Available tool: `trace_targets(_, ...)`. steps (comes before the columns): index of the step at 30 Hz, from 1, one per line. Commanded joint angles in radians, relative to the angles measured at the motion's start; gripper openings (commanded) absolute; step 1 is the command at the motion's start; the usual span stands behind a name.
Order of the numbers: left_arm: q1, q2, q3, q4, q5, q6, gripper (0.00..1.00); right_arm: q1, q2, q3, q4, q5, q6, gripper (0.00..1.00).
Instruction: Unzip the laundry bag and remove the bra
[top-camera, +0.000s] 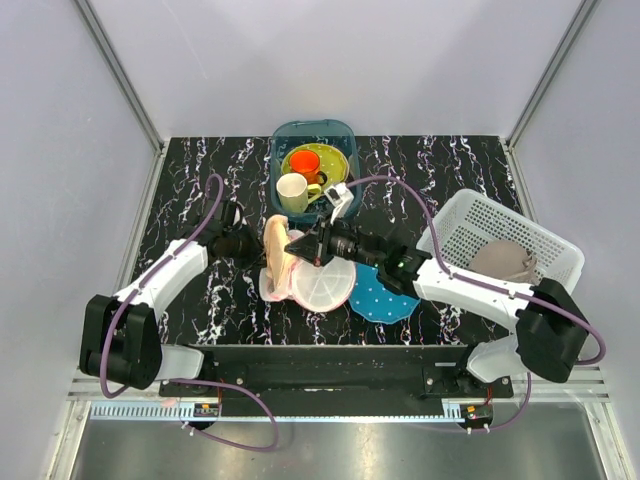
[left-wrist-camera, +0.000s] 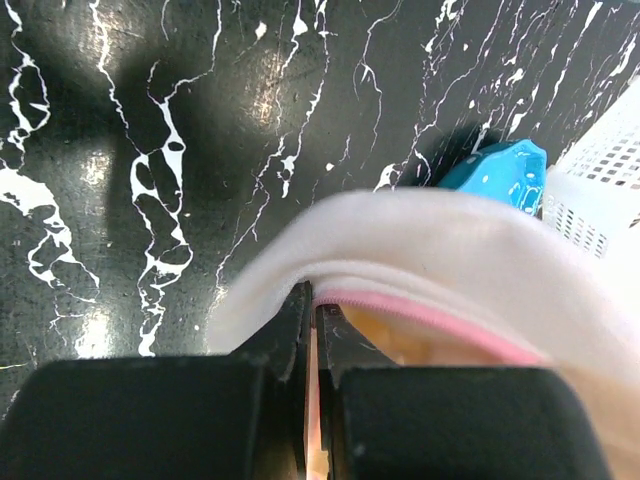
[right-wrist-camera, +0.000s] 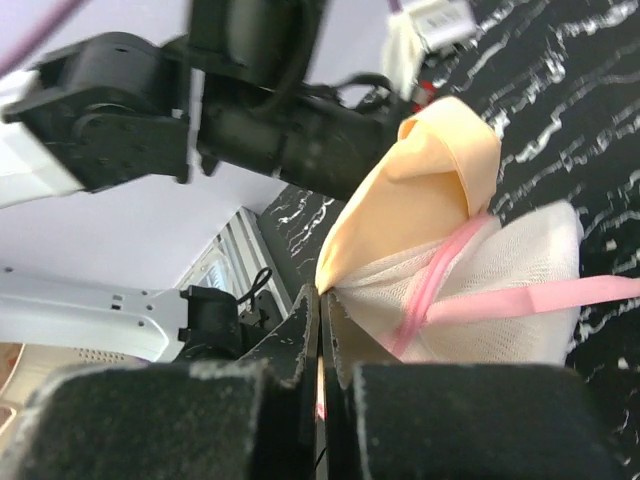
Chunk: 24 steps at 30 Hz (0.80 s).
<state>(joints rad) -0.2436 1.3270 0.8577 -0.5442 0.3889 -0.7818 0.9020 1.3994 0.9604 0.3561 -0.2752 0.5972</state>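
The laundry bag (top-camera: 322, 283), a round white mesh case with pink zipper trim, lies open at the table's middle. The beige bra (top-camera: 278, 250) stands up out of its left side, between my two grippers. My left gripper (top-camera: 258, 245) is shut on the bag's rim. In the left wrist view, the gripper (left-wrist-camera: 313, 300) pinches the white mesh (left-wrist-camera: 450, 250) beside the pink zipper, with beige fabric (left-wrist-camera: 400, 345) inside. My right gripper (top-camera: 296, 247) is shut; in the right wrist view the gripper (right-wrist-camera: 320, 295) pinches the lower edge of the bra (right-wrist-camera: 420, 190) where it meets the mesh (right-wrist-camera: 500, 270).
A blue dotted plate (top-camera: 385, 295) lies partly under the bag's right side. A white perforated basket (top-camera: 500, 225) holding a brownish item stands at the right. A teal bin (top-camera: 275, 150) with a cream cup (top-camera: 293, 192) and dishes stands behind the bag.
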Motion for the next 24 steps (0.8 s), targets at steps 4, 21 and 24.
trace_targets(4, 0.02, -0.023, 0.026, -0.02, -0.039, 0.047, 0.0, -0.115, -0.06, -0.21, 0.221, 0.157, 0.262, 0.0)
trace_targets(21, 0.168, -0.037, 0.032, -0.069, -0.005, 0.135, 0.0, -0.133, -0.323, -0.157, 0.121, 0.166, 0.131, 0.0)
trace_targets(24, 0.168, -0.058, 0.049, -0.08, -0.012, 0.134, 0.0, -0.133, -0.355, -0.132, 0.061, 0.201, 0.096, 0.0)
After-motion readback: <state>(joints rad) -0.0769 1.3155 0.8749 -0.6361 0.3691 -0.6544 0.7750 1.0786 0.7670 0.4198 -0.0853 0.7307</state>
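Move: The right hand already grips the bra, whose lower part is still in the laundry bag; the bag's middle is about 20 cm below the right hand and 3 cm to its right. The white basket lies some 51 cm to its right, 6 cm farther out and 22 cm lower, with the blue plate about 22 cm to the right and 25 cm below. From the left hand, which pinches the zipper edge, the bag's middle is about 10 cm right, 2 cm back and 5 cm below. Keep the bra pinched in the right gripper and swing it to the right, about 9 cm in all, away from the left hand and towards the basket, dipping roughly 8 cm first and then lifting well past the starting height, while the wrist turns some 20 degrees clockwise. Hold the zipper edge shut in the left gripper and draw the bag about 5 cm to the left against the pull. ##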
